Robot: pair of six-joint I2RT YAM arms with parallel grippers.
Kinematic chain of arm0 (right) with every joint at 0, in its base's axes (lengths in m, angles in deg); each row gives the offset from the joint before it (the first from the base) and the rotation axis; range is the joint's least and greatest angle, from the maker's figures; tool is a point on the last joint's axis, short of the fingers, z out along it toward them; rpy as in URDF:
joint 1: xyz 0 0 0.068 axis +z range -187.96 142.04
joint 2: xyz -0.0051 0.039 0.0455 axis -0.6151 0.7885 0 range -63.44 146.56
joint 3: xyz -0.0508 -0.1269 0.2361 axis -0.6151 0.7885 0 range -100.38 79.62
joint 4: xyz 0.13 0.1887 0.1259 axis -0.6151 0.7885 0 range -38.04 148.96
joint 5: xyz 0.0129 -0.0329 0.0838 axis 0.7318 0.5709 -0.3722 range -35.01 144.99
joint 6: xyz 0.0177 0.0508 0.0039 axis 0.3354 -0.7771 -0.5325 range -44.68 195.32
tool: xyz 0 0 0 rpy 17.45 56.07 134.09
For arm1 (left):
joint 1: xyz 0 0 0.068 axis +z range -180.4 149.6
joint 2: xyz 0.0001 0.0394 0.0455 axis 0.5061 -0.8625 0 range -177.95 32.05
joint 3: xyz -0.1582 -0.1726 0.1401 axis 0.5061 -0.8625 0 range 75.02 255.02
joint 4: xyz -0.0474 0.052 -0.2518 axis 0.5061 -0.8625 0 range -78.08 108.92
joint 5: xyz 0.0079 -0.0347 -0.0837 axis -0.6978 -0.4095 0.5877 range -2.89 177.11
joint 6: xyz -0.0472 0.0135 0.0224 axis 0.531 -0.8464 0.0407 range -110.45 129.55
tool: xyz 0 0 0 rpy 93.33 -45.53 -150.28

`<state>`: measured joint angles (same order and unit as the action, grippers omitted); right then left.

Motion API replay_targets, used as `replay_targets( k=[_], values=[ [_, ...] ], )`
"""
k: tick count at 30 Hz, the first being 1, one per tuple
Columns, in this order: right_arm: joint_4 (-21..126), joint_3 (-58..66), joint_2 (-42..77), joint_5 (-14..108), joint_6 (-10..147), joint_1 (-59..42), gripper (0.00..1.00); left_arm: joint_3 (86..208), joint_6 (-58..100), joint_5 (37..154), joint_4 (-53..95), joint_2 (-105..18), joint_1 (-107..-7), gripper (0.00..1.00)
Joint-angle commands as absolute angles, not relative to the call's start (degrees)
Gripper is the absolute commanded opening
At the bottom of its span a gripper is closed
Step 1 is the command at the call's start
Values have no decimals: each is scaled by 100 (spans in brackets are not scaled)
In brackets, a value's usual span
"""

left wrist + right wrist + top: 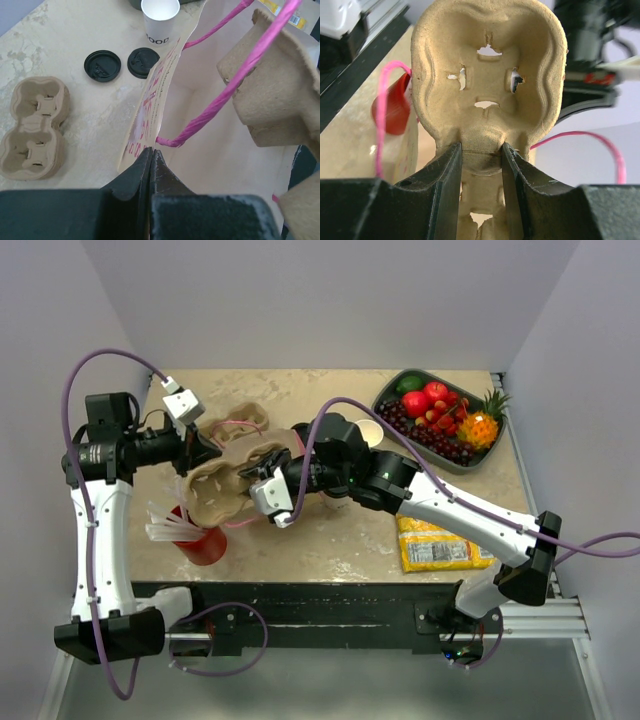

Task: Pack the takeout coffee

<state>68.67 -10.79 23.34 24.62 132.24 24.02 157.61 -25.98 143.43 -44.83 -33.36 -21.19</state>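
The takeout coffee is out of view; only a lidless white paper cup stands at the back, with two loose black lids beside it. My left gripper is shut on the rim of a paper bag with pink handles, holding it open. My right gripper is shut on the middle bridge of a brown pulp cup carrier and holds it over the bag's mouth. In the top view, this carrier hangs between the two grippers.
A second pulp carrier lies on the table left of the bag. A red cup with white straws stands near the front left edge. A fruit tray sits at the back right, and a yellow packet lies at the front right.
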Motion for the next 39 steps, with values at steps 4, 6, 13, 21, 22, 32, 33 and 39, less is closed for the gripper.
replay_targets(
  k=[4, 6, 13, 21, 22, 32, 33, 39],
  values=[
    [7850, -1222, 2296, 2826, 13657, 2471, 0, 15509, -2139, 14547, -3873, -2816, -2153, 0],
    [7964, -1257, 2348, 2976, 13658, 2514, 0, 15474, -2235, 14609, -4083, -2807, -2153, 0],
    [8193, -1424, 2471, 3600, 13719, 2726, 0, 15097, -2500, 14715, -4428, -2667, -2153, 0],
    [8869, -1995, 2840, 4189, 13658, 3050, 0, 15052, -2078, 14697, -4278, -2429, -2153, 0],
    [8957, -2074, 2928, 4320, 13649, 3077, 0, 15035, -1990, 14653, -4243, -2386, -2144, 0],
    [9740, -2594, 3140, 5322, 13087, 3394, 0, 14569, -1479, 14477, -3637, -2201, -2144, 0],
    [9749, -2585, 3087, 5384, 13025, 3402, 0, 14551, -1471, 14460, -3619, -2201, -2153, 0],
    [9802, -2383, 2885, 5490, 12726, 3394, 0, 14481, -1444, 14345, -3566, -2209, -2144, 0]
  ],
)
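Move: The right hand already holds a cup holder almost straight over the paper bag's open mouth, whose middle lies about 1 cm ahead, 2 cm right and 8 cm below. The red straw cup stands some 13 cm left and 4 cm back of this hand; the other cup holder lies about 25 cm ahead and 8 cm left. The left hand already pinches the bag's rim; the mouth's middle is roughly 8 cm right, 7 cm back and 3 cm below. Right hand tips down and lowers its holder some 8 cm into the bag; left draws the rim back. ##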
